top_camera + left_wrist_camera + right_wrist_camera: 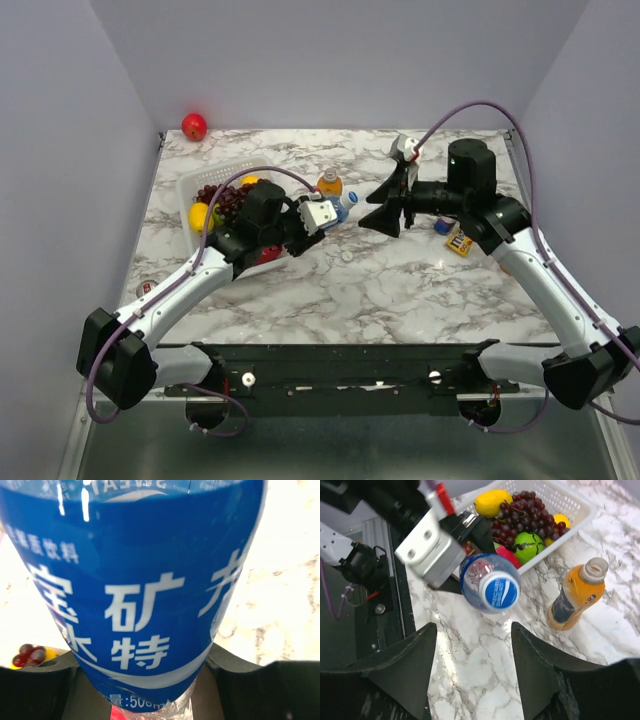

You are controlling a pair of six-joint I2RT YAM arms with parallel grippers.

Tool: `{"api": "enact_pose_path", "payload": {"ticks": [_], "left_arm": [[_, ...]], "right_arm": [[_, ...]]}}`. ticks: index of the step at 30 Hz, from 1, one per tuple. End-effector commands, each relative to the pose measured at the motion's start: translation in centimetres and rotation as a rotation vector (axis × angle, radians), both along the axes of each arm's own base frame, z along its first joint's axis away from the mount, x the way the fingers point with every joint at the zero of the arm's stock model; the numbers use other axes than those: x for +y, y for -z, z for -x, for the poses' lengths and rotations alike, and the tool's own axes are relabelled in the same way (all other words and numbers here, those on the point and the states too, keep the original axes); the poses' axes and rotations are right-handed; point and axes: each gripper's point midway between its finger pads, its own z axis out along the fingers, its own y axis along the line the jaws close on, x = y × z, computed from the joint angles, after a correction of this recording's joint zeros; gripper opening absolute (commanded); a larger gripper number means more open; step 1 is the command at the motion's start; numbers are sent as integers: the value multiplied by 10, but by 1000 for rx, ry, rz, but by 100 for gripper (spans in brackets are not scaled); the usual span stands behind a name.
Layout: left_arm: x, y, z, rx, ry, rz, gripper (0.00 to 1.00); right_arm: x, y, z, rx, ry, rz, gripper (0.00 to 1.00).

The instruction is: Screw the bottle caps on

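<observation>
A clear bottle [480, 577] with a blue label [135, 595] lies tilted in my left gripper [145, 680], which is shut on its body. A blue cap [499, 590] sits on its neck, facing my right gripper [474, 665]. That gripper is open and empty, its fingers [415, 670] a little short of the cap. In the top view the held bottle [338, 211] is at mid-table with the right gripper [372, 212] just to its right. An orange drink bottle [575, 600] stands uncapped nearby, in the top view [330, 185] just behind the held one. A white cap [347, 256] lies on the marble.
A white basket [185, 190] of fruit stands at the left, close behind my left arm. A red apple [194, 126] lies in the back left corner. A yellow packet [460, 243] and a small blue object [443, 227] lie under my right arm.
</observation>
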Motion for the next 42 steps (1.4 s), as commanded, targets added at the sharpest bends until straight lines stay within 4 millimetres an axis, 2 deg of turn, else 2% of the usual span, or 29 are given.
{"api": "enact_pose_path", "payload": {"ticks": [1, 4, 10, 13, 16, 19, 20, 21, 22, 23, 24, 25, 26, 29, 30, 32, 33, 37, 42], "left_arm": [[-32, -35, 39, 94, 218, 226, 0], [-41, -39, 43, 143, 245, 273, 0], [-45, -43, 42, 146, 258, 293, 0], [-45, -44, 42, 141, 261, 296, 0], [-46, -45, 41, 139, 262, 300, 0], [-47, -44, 41, 144, 259, 309, 0], [-47, -43, 39, 144, 249, 307, 0], [-47, -42, 37, 146, 242, 306, 1], [-47, -41, 37, 153, 235, 304, 26], [-46, -38, 36, 157, 225, 300, 45], [-42, -35, 30, 150, 182, 290, 61], [-40, -32, 27, 151, 153, 287, 84], [-36, -27, 25, 151, 127, 273, 99], [-21, -13, 19, 135, 54, 211, 99], [-16, -12, 19, 132, 41, 204, 99], [-10, -5, 20, 138, 31, 192, 99], [-8, -5, 21, 141, 25, 191, 99], [-6, 2, 18, 157, 0, 193, 99], [-9, 2, 18, 175, 7, 199, 99]], "right_arm": [[7, -27, 17, -149, -125, -97, 69], [14, -35, 21, -124, -164, -144, 69], [21, -39, 11, -101, -153, -185, 68], [24, -38, 7, -86, -151, -197, 65], [27, -39, 5, -47, -143, -225, 58], [30, -41, -1, -34, -123, -254, 44], [30, -40, -3, -30, -117, -253, 34], [30, -40, -5, -26, -100, -253, 30], [30, -40, -7, -30, -93, -250, 26], [28, -45, -8, -56, -84, -244, 21], [24, -35, -14, -53, -46, -193, 19], [21, -33, -17, -58, -23, -169, 18], [16, -32, -18, -90, -8, -137, 17], [-6, -20, -23, -146, 36, -21, 15], [-17, -7, -28, -153, 70, 45, 15], [-30, 6, -32, -142, 99, 95, 14], [-44, 13, -39, -131, 133, 119, 14], [-71, 42, -58, -108, 200, 182, 13], [-95, 63, -88, -94, 257, 224, 13]]}}
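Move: The blue cap, already on the tilted bottle gripped by the left hand, is roughly 4 cm ahead and 6 cm left of the right fingers, level with them. The orange bottle stands about 13 cm left, 10 cm ahead and 18 cm below; the loose white cap lies 8 cm left, 3 cm ahead and 27 cm below. From the left hand the blue cap is about 5 cm ahead, 6 cm right, 10 cm up. Right fingers pinch the blue cap, left opens, then right carries the bottle about 10 cm right, forward and down. ##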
